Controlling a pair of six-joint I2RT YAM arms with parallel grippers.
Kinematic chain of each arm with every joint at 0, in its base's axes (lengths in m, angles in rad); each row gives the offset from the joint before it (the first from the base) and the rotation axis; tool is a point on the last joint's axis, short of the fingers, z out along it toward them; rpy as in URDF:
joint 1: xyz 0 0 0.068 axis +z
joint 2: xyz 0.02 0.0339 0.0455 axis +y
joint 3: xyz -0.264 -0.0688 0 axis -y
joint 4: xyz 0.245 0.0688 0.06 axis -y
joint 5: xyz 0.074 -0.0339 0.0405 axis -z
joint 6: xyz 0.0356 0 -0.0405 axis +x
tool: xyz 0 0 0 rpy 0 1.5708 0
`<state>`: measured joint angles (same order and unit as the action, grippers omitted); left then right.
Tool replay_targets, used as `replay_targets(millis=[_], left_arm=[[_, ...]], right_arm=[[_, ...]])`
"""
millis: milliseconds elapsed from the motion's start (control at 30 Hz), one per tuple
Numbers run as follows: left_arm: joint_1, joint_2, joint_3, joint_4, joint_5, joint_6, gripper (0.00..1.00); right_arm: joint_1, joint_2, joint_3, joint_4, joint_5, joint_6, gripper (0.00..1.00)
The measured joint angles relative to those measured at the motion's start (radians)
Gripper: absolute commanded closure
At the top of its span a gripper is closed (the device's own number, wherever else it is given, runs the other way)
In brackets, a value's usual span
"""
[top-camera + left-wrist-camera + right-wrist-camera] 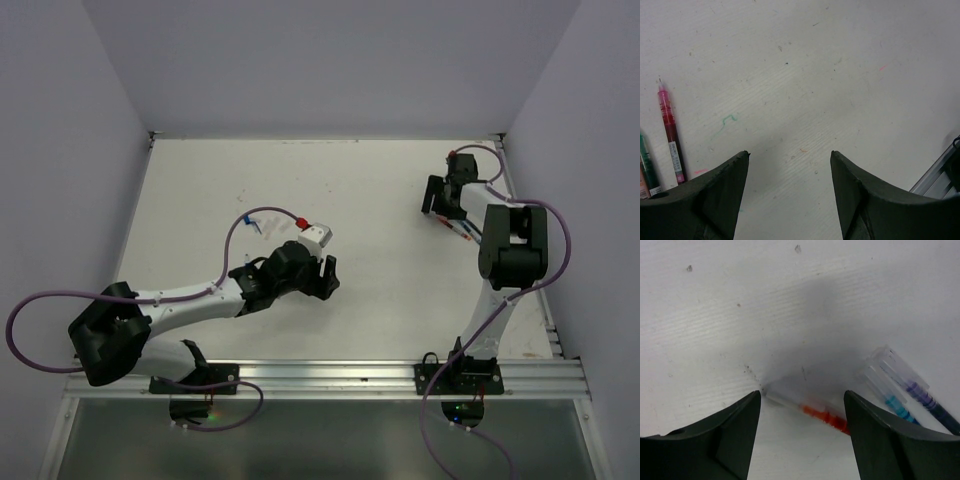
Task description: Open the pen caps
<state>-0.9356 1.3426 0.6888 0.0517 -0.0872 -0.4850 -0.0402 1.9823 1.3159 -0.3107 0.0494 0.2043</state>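
In the right wrist view my right gripper (802, 391) is open and low over the table. An orange-red pen (827, 416) with a clear pale end (782, 399) lies across the gap between the fingertips. Beside it on the right lie a teal pen (892, 401) and a purple pen (917, 389), each with a clear cap. From above, these pens (462, 232) lie just under the right gripper (443, 212). My left gripper (790, 152) is open and empty over bare table. A pink pen (670, 135) and a green pen (647, 162) lie to its left.
The white table (380, 290) is walled at the back and both sides. A purple cable with a red plug (299, 219) loops beside the left arm (180, 300). A metal rail (330, 375) runs along the near edge and shows in the left wrist view (940, 170).
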Motion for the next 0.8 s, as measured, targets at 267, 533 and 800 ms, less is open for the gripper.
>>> replay_targets(millis=[267, 533, 800], left_arm=[[0.005, 0.000, -0.009, 0.003, 0.002, 0.000, 0.31], [0.006, -0.011, -0.018, 0.003, 0.007, -0.002, 0.31], [0.006, -0.063, -0.033, -0.006, 0.014, -0.013, 0.31]], right_arm=[[0.002, 0.005, 0.001, 0.011, 0.005, -0.007, 0.35], [0.016, -0.029, -0.055, 0.045, 0.013, -0.007, 0.42], [0.035, -0.045, -0.082, 0.047, 0.034, -0.007, 0.64]])
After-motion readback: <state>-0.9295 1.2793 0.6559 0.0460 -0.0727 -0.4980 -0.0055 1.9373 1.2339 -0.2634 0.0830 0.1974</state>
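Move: The orange-red pen lies slantwise under the right gripper, clear cap end between its fingers, body running back to the right; its middle is about 3 cm back, 3 cm right and 1 cm below. The teal pen's middle is roughly 8 cm right and 3 cm back, and the purple pen's some 10 cm right and 2 cm back. From the idle left gripper, the orange-red pen is some 20 cm ahead, 31 cm right and 9 cm lower. Keep the right gripper low at table height over the capped end of the orange-red pen. Start closing the fingers from wide to under half open, then draw the hand back and to the left by about 1.5 cm, away from the teal and purple pens, sweeping the pen round with the right-hand finger and bringing the fingers in on both sides of its cap. ##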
